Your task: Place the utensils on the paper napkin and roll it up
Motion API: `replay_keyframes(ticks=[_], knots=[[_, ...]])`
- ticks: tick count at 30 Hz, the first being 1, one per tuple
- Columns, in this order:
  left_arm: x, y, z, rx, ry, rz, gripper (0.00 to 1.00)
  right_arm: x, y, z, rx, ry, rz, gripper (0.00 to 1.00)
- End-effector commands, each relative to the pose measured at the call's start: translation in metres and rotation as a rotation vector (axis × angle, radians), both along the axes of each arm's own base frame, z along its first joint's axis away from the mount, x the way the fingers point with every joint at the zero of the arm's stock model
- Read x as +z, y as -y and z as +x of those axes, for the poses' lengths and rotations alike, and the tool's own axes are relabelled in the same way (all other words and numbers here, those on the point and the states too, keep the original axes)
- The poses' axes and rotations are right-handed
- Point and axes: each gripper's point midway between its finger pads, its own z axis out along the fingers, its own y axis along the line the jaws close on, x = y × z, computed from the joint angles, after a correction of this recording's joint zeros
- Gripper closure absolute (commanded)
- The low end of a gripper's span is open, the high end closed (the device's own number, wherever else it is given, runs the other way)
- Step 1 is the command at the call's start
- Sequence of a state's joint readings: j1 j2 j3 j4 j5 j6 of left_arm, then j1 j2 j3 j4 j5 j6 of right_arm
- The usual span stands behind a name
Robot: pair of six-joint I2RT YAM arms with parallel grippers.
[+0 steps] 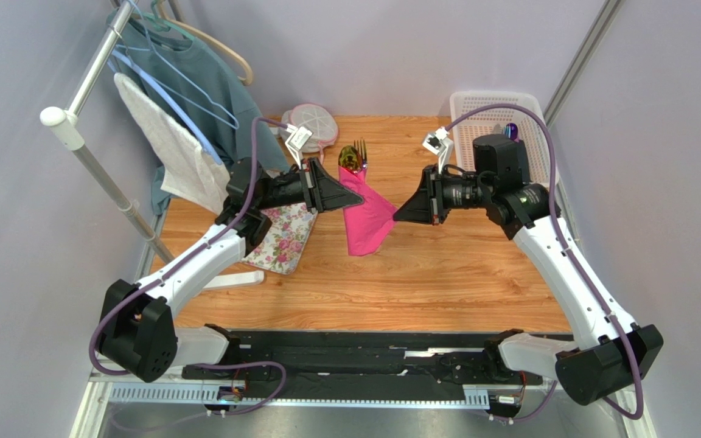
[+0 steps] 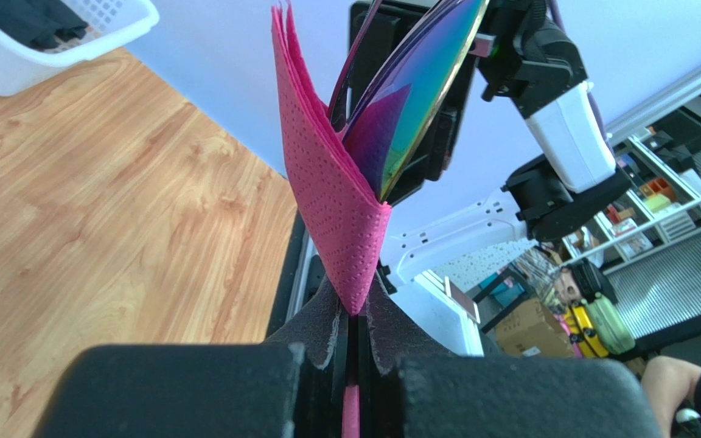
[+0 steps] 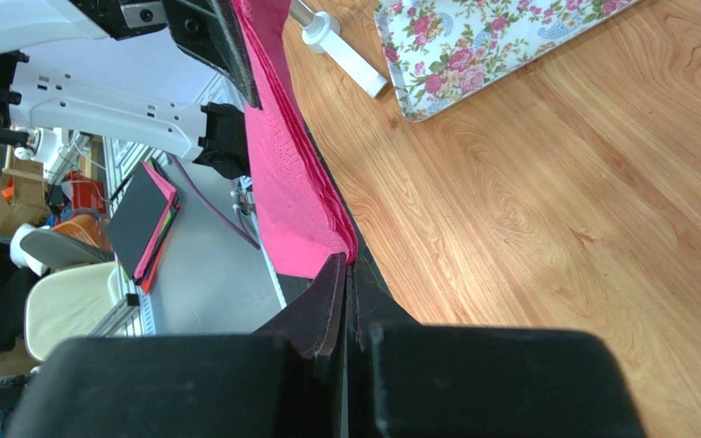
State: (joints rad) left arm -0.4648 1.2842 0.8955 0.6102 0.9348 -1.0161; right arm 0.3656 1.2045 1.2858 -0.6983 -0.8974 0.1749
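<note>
The magenta paper napkin hangs folded above the table between my two grippers. My left gripper is shut on one corner of it; in the left wrist view the napkin rises from the pinched fingertips. My right gripper is shut on the opposite edge, and the napkin runs off from its tips in the right wrist view. The gold fork and spoon stick out at the napkin's far end. A shiny iridescent utensil lies inside the fold.
A floral tray lies left of the napkin, also in the right wrist view. A white basket with a purple-tipped item stands back right. A rack with a shirt and white towel stands at the left.
</note>
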Motion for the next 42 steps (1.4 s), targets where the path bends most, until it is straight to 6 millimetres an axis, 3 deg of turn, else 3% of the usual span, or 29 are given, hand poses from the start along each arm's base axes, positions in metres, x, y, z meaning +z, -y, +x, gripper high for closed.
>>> replay_keyframes(ticks=[1, 11, 21, 29, 37, 42], knots=[[0.037, -0.004, -0.013, -0.046, 0.101, -0.082, 1.0, -0.005, -0.001, 0.005, 0.028, 0.071, 0.001, 1.0], [0.055, -0.001, -0.027, -0.085, 0.102, -0.123, 1.0, 0.0, -0.018, 0.017, 0.073, 0.085, 0.08, 1.0], [0.069, 0.011, -0.037, -0.128, 0.1, -0.156, 1.0, -0.001, -0.05, -0.002, 0.169, 0.036, 0.147, 1.0], [0.071, 0.015, -0.034, -0.129, 0.091, -0.164, 1.0, 0.006, -0.077, -0.025, 0.244, -0.024, 0.206, 1.0], [0.069, 0.014, -0.034, -0.125, 0.088, -0.162, 1.0, 0.012, -0.084, -0.033, 0.264, -0.064, 0.246, 1.0], [0.06, 0.012, -0.027, -0.093, 0.072, -0.143, 1.0, 0.007, -0.069, -0.022, 0.206, -0.066, 0.207, 1.0]])
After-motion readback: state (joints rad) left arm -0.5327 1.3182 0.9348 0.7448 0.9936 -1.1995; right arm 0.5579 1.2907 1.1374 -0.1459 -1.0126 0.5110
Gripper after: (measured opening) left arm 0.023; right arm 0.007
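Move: The right fingers already pinch the loose pink flap of the paper napkin; the rolled part they are to bring it round lies about 7 cm to their left, 1 cm ahead and roughly level. The fork and spoon heads stick out some 8 cm ahead, 8 cm left and 5 cm above the right fingers. From the left hand, which keeps hold of the roll, its middle sits some 2 cm back and 2 cm below, with no sideways offset. Keeping its pinch on the flap, the right hand first eases about 1 cm forward, then sweeps nearly 8 cm left with a late curve some 3 cm back, carrying the flap across the base side of the roll and under it while the fingers tip up and swing towards the base, each by 10 to 15 degrees. The left hand keeps its closed grip and works against this, bringing the roll about 3 cm back and 3 cm up, then slightly right, with a clockwise turn of roughly 10 degrees. ##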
